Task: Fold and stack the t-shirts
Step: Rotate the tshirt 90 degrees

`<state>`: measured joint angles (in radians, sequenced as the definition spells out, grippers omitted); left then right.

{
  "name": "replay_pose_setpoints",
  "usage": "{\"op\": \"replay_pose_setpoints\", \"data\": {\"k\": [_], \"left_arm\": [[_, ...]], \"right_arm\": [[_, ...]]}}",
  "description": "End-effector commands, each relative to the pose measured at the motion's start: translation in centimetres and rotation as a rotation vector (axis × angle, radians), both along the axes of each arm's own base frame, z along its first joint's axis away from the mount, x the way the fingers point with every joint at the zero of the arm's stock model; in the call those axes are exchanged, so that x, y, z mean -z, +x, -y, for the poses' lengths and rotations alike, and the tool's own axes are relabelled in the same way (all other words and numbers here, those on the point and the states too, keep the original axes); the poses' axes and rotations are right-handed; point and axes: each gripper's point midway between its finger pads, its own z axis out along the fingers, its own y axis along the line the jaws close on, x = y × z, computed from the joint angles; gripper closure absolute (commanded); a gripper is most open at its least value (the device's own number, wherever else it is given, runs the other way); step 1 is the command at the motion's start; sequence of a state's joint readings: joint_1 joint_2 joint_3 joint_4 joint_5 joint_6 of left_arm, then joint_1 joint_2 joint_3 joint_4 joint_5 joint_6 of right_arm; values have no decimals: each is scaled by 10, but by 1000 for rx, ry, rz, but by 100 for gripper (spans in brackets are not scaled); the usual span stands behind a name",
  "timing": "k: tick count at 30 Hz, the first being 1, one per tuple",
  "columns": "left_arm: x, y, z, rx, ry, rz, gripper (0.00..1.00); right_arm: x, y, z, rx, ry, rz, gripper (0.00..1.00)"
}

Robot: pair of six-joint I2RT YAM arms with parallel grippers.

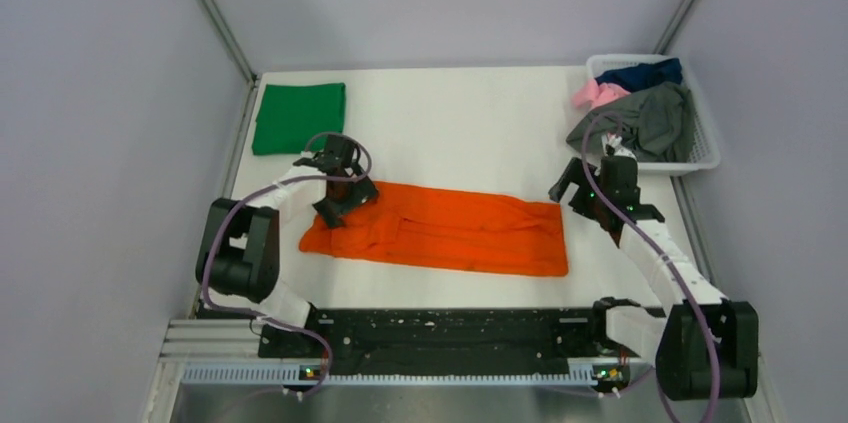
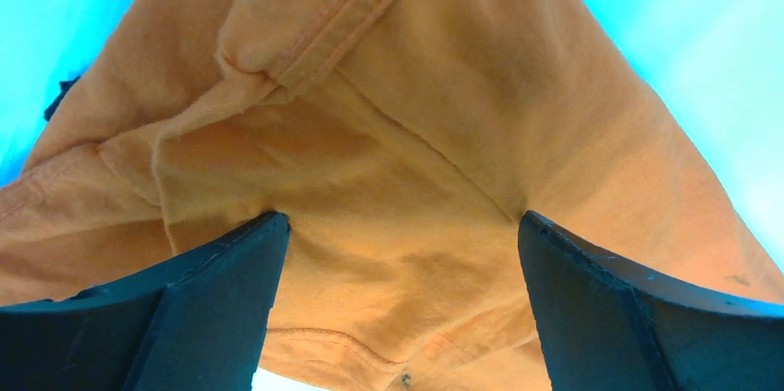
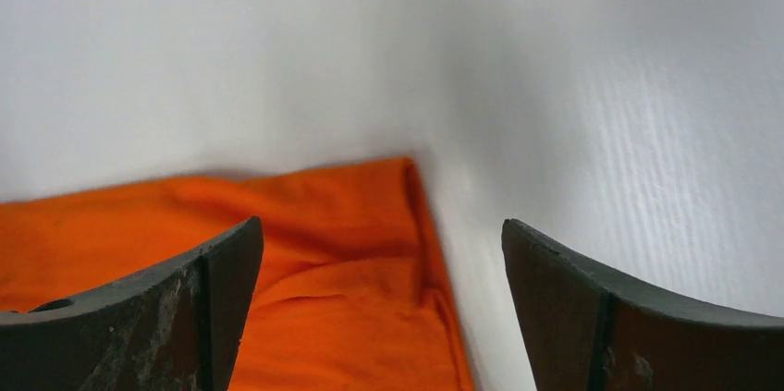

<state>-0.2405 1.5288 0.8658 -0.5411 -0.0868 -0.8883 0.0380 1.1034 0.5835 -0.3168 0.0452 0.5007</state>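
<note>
An orange t-shirt (image 1: 450,231) lies folded into a long strip across the middle of the table. My left gripper (image 1: 338,195) hangs open right over its left end, where the collar and sleeve (image 2: 388,132) bunch up; its fingers (image 2: 217,303) straddle the cloth without pinching it. At the strip's right end my right gripper (image 1: 572,191) stands open, and the shirt's far right corner (image 3: 370,252) lies between and below its fingers (image 3: 573,303). A folded green t-shirt (image 1: 297,115) lies at the back left. Grey (image 1: 645,121), pink (image 1: 597,93) and navy (image 1: 640,73) t-shirts sit heaped in the basket.
A white plastic lattice basket (image 1: 706,148) stands at the back right corner of the white table (image 1: 470,113). Grey walls close in on three sides. A black rail (image 1: 440,338) with the arm bases runs along the near edge.
</note>
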Motion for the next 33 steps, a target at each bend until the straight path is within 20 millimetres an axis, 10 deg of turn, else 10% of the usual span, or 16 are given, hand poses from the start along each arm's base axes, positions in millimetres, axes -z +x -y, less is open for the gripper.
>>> {"op": "replay_pose_setpoints", "data": {"k": [1,7,13,18,26,33], "left_arm": [[0,55,15,48,-23,60,1],[-17,156,76,176,-93,131,1],[-9,270,151,282,-293,236,1],[-53,336,235,376,-755,563,1],[-71,388,241,184,-848,780,1],[-77,402,229,159,-744,869,1]], "right_arm": [[-58,23,-64,-335,175,285,1],[-41,5,-137,-614,162,205,1],[1,-33,-152,-685,150,47,1],[30,-89,-170,-838,154,-77,1],[24,-156,-233,-1074,319,-77,1],[23,-172,-287,-1230,371,-68,1]]}}
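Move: The left hand, fingers wide, is already down on the left end of the folded orange t-shirt, whose middle lies about 21 cm to its right and 7 cm back, just below fingertip height; the green t-shirt is some 26 cm ahead and 13 cm left. The right hand hovers about 5 cm over the orange shirt's far right corner: the shirt's middle is roughly 31 cm to its left and 8 cm back, its right end about 9 cm straight back, the basket 26 cm ahead and 22 cm right. Keeping its open fingers on the cloth, the left hand sweeps the shirt's left end forward nearly 40 cm and some 24 cm to the right towards the table's far edge, rising gently while it rolls left side down and tips its fingers outward until the left finger bears the contact. The right hand hops left over the shirt, comes down on its right part and, fingers still open, pulls that end back and to the left, finishing about 16 cm back and 26 cm left of where it began, turned some 65 degrees counter-clockwise. ##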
